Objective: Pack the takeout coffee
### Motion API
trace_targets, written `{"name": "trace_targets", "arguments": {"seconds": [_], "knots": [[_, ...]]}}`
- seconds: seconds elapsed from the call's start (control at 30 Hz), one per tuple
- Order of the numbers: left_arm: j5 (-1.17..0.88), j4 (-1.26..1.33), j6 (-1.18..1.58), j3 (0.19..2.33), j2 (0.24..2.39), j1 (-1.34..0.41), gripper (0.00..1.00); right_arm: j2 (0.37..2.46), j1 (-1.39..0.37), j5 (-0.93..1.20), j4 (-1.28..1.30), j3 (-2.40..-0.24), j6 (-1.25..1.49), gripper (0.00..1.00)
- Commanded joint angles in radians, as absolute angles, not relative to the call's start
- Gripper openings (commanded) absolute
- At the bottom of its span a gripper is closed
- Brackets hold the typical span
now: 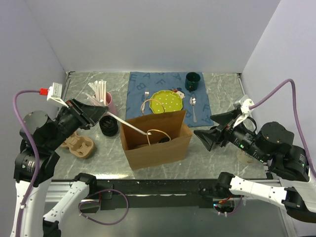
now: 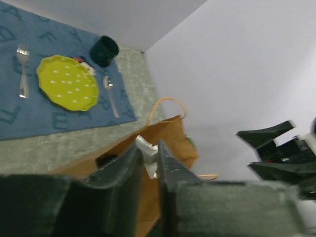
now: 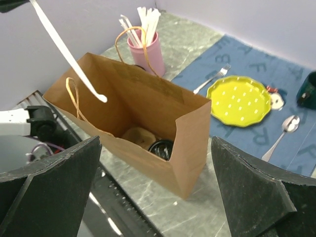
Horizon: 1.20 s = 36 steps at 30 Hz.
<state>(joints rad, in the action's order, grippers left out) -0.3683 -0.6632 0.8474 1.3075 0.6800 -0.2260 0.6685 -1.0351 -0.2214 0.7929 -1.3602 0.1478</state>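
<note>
The takeout coffee point(image 3: 161, 148), a black cup with a round lid, stands at the bottom of the open brown paper bag point(image 1: 158, 148) beside a tan thing point(image 3: 137, 137). Another black round cup point(image 1: 107, 126) stands on the table left of the bag. My left gripper point(image 1: 101, 112) is up at the bag's left, shut on the end of a white straw point(image 1: 129, 125) that slants down over the bag's mouth. In the left wrist view the left gripper point(image 2: 150, 148) pinches the straw's white end point(image 2: 148, 153). My right gripper point(image 1: 201, 136) hangs open just right of the bag, holding nothing.
A pink cup of white straws point(image 1: 106, 101) stands behind the left gripper. A cardboard cup carrier point(image 1: 80, 146) lies at front left. The blue mat point(image 1: 136, 96) carries a yellow-green plate point(image 1: 167, 102), fork, spoon point(image 1: 193, 104) and dark green mug point(image 1: 192, 80).
</note>
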Motion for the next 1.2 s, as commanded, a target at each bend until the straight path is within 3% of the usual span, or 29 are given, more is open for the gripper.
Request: {"name": "trace_targets", "arguments": {"seconds": [0.0, 0.03, 0.07, 0.17, 0.23, 0.3, 0.67, 0.8, 1.17], "knots": [[-0.341, -0.711, 0.738, 1.302, 0.692, -0.227, 0.42, 0.715, -1.032, -0.271, 0.886, -1.428, 0.271, 1.00], [-0.348, -0.715, 0.721, 1.302, 0.692, -0.227, 0.48, 0.722, -1.032, -0.278, 0.906, -1.452, 0.290, 1.00], [-0.385, -0.713, 0.692, 1.301, 0.690, -0.227, 0.62, 0.729, -1.031, -0.278, 0.926, -1.463, 0.305, 1.00], [-0.399, -0.725, 0.663, 1.316, 0.690, -0.227, 0.79, 0.749, -1.032, -0.281, 1.018, -1.503, 0.357, 1.00], [-0.394, -0.756, 0.646, 1.359, 0.693, -0.227, 0.84, 0.768, -1.034, -0.273, 1.089, -1.534, 0.399, 1.00], [-0.382, -0.781, 0.614, 1.391, 0.690, -0.227, 0.99, 0.793, -1.031, -0.275, 1.143, -1.577, 0.454, 1.00], [-0.365, -0.821, 0.569, 1.318, 0.534, -0.227, 0.97, 0.905, -1.031, -0.302, 1.406, -1.710, 0.871, 1.00], [-0.377, -0.815, 0.578, 1.293, 0.502, -0.227, 0.97, 0.936, -1.032, -0.287, 1.459, -1.714, 0.907, 1.00], [-0.382, -0.801, 0.591, 1.282, 0.500, -0.227, 0.97, 0.824, -1.032, -0.304, 1.309, -1.646, 0.858, 1.00]]}}
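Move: My left hand still holds a white straw, which slants down to its right with the tip over the paper bag's mouth. The bag's middle is about 20 cm right of this hand, level with it fore and aft, some 31 cm below. The black lids stand 13 cm ahead and 6 cm left, the pink straw cup 19 cm ahead and 7 cm left. From my right hand the bag is some 16 cm left and 4 cm ahead. I spread my left fingers wide and let the straw go over the open bag, dipping about 2 cm as I do. Then I pull the empty hand back some 5 cm and a little left, away from the bag. Meanwhile my open, empty right hand tips down about 40 degrees, turning somewhat clockwise, and sinks over 4 cm while easing back. ##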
